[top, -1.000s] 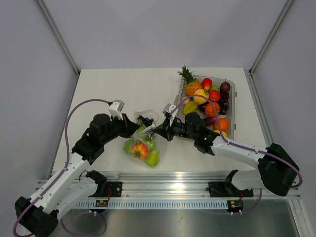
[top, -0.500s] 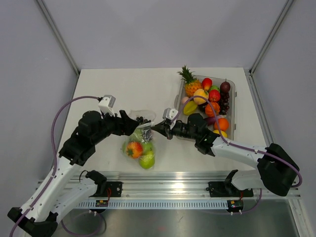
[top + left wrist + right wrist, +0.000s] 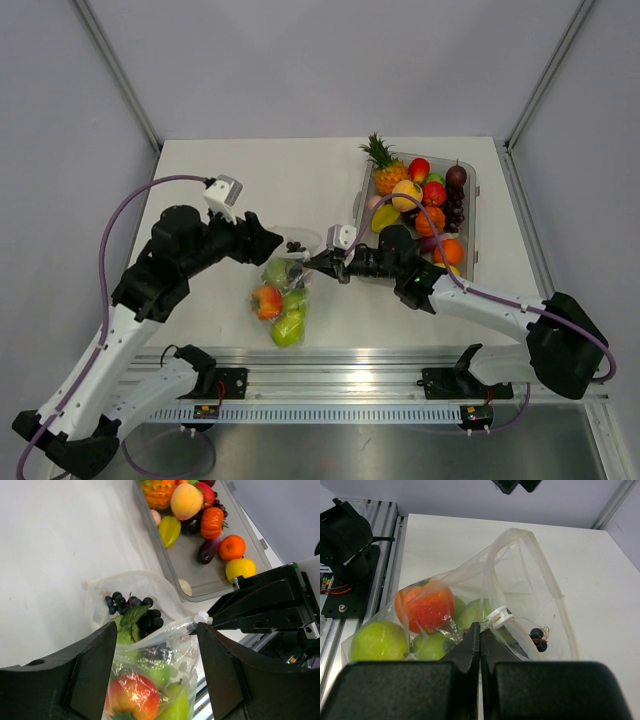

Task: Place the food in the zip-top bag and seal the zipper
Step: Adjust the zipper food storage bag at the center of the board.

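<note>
The zip-top bag hangs from my right gripper in front of the arms, its mouth gaping toward the far side. Inside it are a red-orange fruit, green apples and dark grapes. My right gripper is shut on the bag's mouth edge, right beside the white slider of the zipper. My left gripper is open, its fingers spread wide on either side above the bag and touching nothing. More food, including a pineapple, lies in the tray.
The clear rigid tray with the remaining toy fruit stands at the right, just behind the right arm. The metal rail runs along the table's near edge. Grey walls enclose the table on the left, right and back.
My left gripper has opened, let go of the bag and pulled back up and to the left. The bag now hangs from the right gripper alone, its mouth wider.
</note>
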Controlling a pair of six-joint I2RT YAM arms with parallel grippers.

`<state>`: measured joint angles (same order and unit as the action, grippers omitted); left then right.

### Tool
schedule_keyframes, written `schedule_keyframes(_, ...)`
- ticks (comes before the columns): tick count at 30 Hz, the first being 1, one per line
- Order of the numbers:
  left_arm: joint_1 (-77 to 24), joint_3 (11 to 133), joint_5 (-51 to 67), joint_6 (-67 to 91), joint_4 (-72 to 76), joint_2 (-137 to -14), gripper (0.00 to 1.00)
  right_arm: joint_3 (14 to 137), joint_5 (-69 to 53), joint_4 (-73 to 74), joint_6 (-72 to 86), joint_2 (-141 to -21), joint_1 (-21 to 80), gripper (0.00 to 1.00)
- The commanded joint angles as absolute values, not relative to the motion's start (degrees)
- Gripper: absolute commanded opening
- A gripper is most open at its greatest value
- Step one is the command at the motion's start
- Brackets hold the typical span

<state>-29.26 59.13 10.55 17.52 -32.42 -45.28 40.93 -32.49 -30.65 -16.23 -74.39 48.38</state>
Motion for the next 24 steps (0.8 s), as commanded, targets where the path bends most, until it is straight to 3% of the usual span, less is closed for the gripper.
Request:
schedule_keyframes(1,-29.53,62.31,19.67,10.03,-25.94,-48.59,0.67,44.64,-35.94,-30.68,-18.72,-71.19,48.78,0.00)
schedule_keyframes(7,-29.53,65.47,36.70,0.36,-22.50,-53.35,0.67,46.14,-38.93,-24.71,-20.30,-68.82,48.87,0.00)
schedule_keyframes(11,-29.53,66.09,40.69,-7.36,-24.68,-55.81,0.68,47.11,-39.55,-20.84,-22.06,-67.77,48.87,0.00)
schedule_keyframes(16,-28.92,67.07,31.24,-9.85,-28.39,-57.75,0.66,47.72,-40.69,-18.81,-23.03,-66.97,48.78,0.00)
schedule_keyframes(19,-27.00,66.27,20.00,-3.63,-23.39,-59.75,0.56,48.25,-41.39,-17.93,-23.03,-66.97,48.78,0.00)
schedule_keyframes(21,-25.32,70.90,20.13,-0.27,-26.26,-63.52,0.54,48.34,-41.48,-17.75,-23.03,-66.89,48.78,0.00)
schedule_keyframes(24,-24.08,82.38,23.19,3.59,-36.45,-76.08,0.42,48.43,-41.66,-17.32,-23.29,-66.80,48.78,0.00)
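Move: The right fingers already pinch the white slider of the bag's zipper; the open mouth's far rim is about 9 cm ahead of them, 2 cm left and 6 cm lower. From the free left hand, that rim lies roughly 8 cm ahead, 4 cm right and 13 cm below. The slider is about 6 cm right, 1 cm back and 7 cm lower, the grapes 6 cm ahead, 4 cm right and 15 cm down, and the red fruit 3 cm back, 1 cm left, 22 cm down. Keeping its pinch on the zipper slider, the right hand drags the bag back about 3 cm and raises its held side a little. The left hand, touching nothing, swings some 6 cm right while turning about 30 degrees clockwise, then drives forward about 6 cm at unchanged height, out above the bag's mouth, turning halfway back with its fingers partly closing. ##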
